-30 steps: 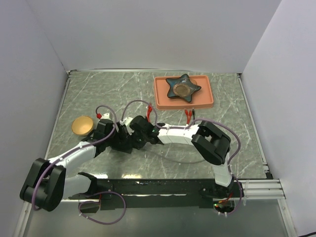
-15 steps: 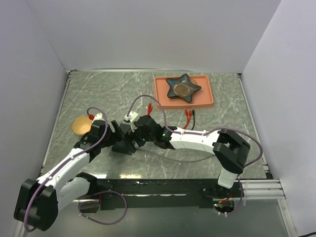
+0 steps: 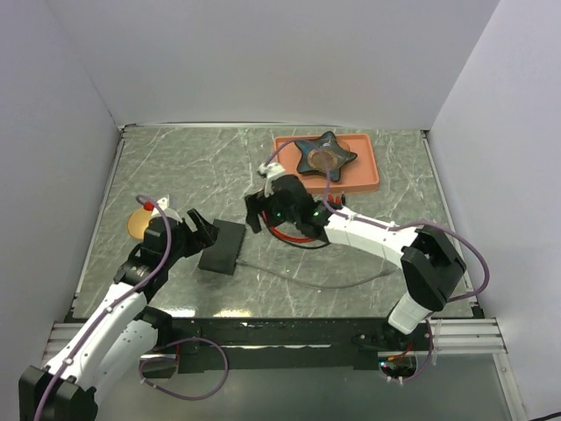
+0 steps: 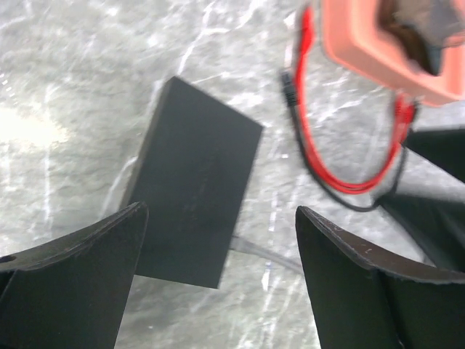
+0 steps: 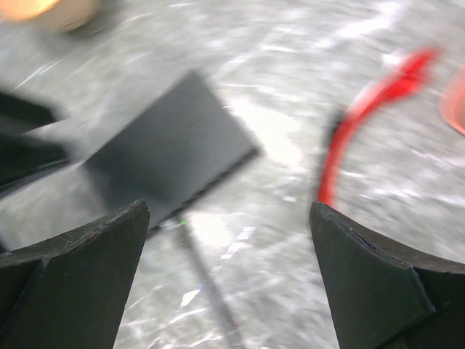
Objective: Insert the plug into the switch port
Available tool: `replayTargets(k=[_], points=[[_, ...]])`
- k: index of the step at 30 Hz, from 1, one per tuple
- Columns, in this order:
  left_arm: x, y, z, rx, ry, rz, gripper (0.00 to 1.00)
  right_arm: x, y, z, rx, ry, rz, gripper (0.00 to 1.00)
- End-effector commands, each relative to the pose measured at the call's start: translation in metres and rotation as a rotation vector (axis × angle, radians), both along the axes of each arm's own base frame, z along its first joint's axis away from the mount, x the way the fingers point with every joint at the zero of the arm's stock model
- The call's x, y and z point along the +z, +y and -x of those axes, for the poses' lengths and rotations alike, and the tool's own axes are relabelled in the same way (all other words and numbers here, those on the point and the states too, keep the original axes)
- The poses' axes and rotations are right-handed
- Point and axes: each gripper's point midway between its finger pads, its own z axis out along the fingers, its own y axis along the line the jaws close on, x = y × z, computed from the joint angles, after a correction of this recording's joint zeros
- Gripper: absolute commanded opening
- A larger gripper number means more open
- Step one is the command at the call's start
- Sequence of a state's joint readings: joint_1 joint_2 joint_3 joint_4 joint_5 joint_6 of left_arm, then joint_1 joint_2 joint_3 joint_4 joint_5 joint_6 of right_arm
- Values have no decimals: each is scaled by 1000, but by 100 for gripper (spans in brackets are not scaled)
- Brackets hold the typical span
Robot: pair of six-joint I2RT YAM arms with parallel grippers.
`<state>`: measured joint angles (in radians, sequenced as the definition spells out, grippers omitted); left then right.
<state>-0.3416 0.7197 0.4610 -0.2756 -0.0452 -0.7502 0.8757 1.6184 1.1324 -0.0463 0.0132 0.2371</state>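
The switch (image 3: pixel 222 246) is a flat black box lying on the marble table between both arms, also seen in the left wrist view (image 4: pixel 196 189) and the right wrist view (image 5: pixel 171 149). A thin grey cable (image 3: pixel 307 276) runs to its near right edge, where the plug (image 4: pixel 238 243) sits against the box; a small green light shows there (image 5: pixel 182 222). My left gripper (image 3: pixel 200 230) is open just left of the switch, touching nothing (image 4: pixel 221 211). My right gripper (image 3: pixel 254 215) is open above and to the right of it, empty (image 5: pixel 229 207).
A red cable loop (image 3: pixel 294 235) lies right of the switch, under the right arm. An orange tray (image 3: pixel 364 180) with a dark star-shaped dish (image 3: pixel 324 156) stands at the back. A tan bowl (image 3: pixel 136 224) sits beside the left arm. White walls enclose the table.
Both grippers, closed in on the switch a second ago, have drawn apart. The right one opened wide and moved back and right; the left rose. The switch now lies uncovered.
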Motion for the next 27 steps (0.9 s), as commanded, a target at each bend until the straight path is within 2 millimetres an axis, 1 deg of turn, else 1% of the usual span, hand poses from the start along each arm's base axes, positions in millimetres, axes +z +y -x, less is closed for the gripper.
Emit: replayTargets(k=[1, 3, 5, 6, 7, 8, 10, 11, 12, 15, 16, 19, 21, 22, 24, 27], points=[[35, -10, 0, -29, -76, 81, 89, 29, -20, -20, -122, 13, -105, 99], [42, -8, 2, -27, -87, 78, 89, 28, -27, -25, -161, -4, -92, 99], [45, 3, -1, 43, -94, 64, 89, 26, -37, -33, -239, 5, -48, 99], [51, 4, -2, 48, -100, 67, 89, 24, -41, -36, -268, 11, -28, 99], [47, 5, 1, 53, -79, 60, 89, 22, -43, -37, -284, 22, -14, 99], [48, 4, 2, 50, -76, 68, 89, 16, -43, -38, -286, 32, 10, 99], [50, 2, 4, 33, -78, 69, 89, 13, -41, -40, -280, 29, 25, 99], [50, 4, 4, 39, -79, 65, 89, 8, -40, -42, -281, 35, 32, 99], [53, 6, 3, 56, -84, 63, 89, 6, -39, -42, -283, 41, 36, 99], [60, 6, 3, 59, -98, 81, 89, -1, -37, -45, -291, 61, 57, 99], [62, 4, 5, 51, -98, 89, 89, -4, -39, -48, -311, 63, 70, 99], [65, 2, 8, 51, -98, 115, 89, -14, -34, -55, -314, 76, 105, 99], [68, 4, 8, 60, -105, 116, 89, -23, -29, -62, -327, 94, 125, 99], [70, 5, 8, 67, -112, 120, 89, -28, -29, -61, -324, 111, 145, 99], [74, 3, 7, 60, -122, 131, 89, -36, -25, -66, -329, 124, 164, 99], [73, 0, 10, 44, -109, 140, 89, -48, -22, -70, -335, 152, 168, 97]])
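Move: The black plug lies on the table about 8 cm ahead of the right hand, a centimetre to its right and some 14 cm below. The red plugs are about 7 cm beyond the black plug and 1 cm farther right; the switch lies some 8 cm to the hand's left and 2 cm back. The orange tray is about 22 cm ahead and 19 cm right. From the left hand the black plug is roughly 11 cm ahead, 10 cm right and 12 cm lower. The black plug is what the open, empty right hand closes in on: it swings forward and to the right away from the switch, turning clockwise about 15 degrees, then carries on forward while sinking some 5 cm and easing slightly back left, fingers tipping a little further down. The left hand, also empty and open, rises about 5 cm clear of the switch. ##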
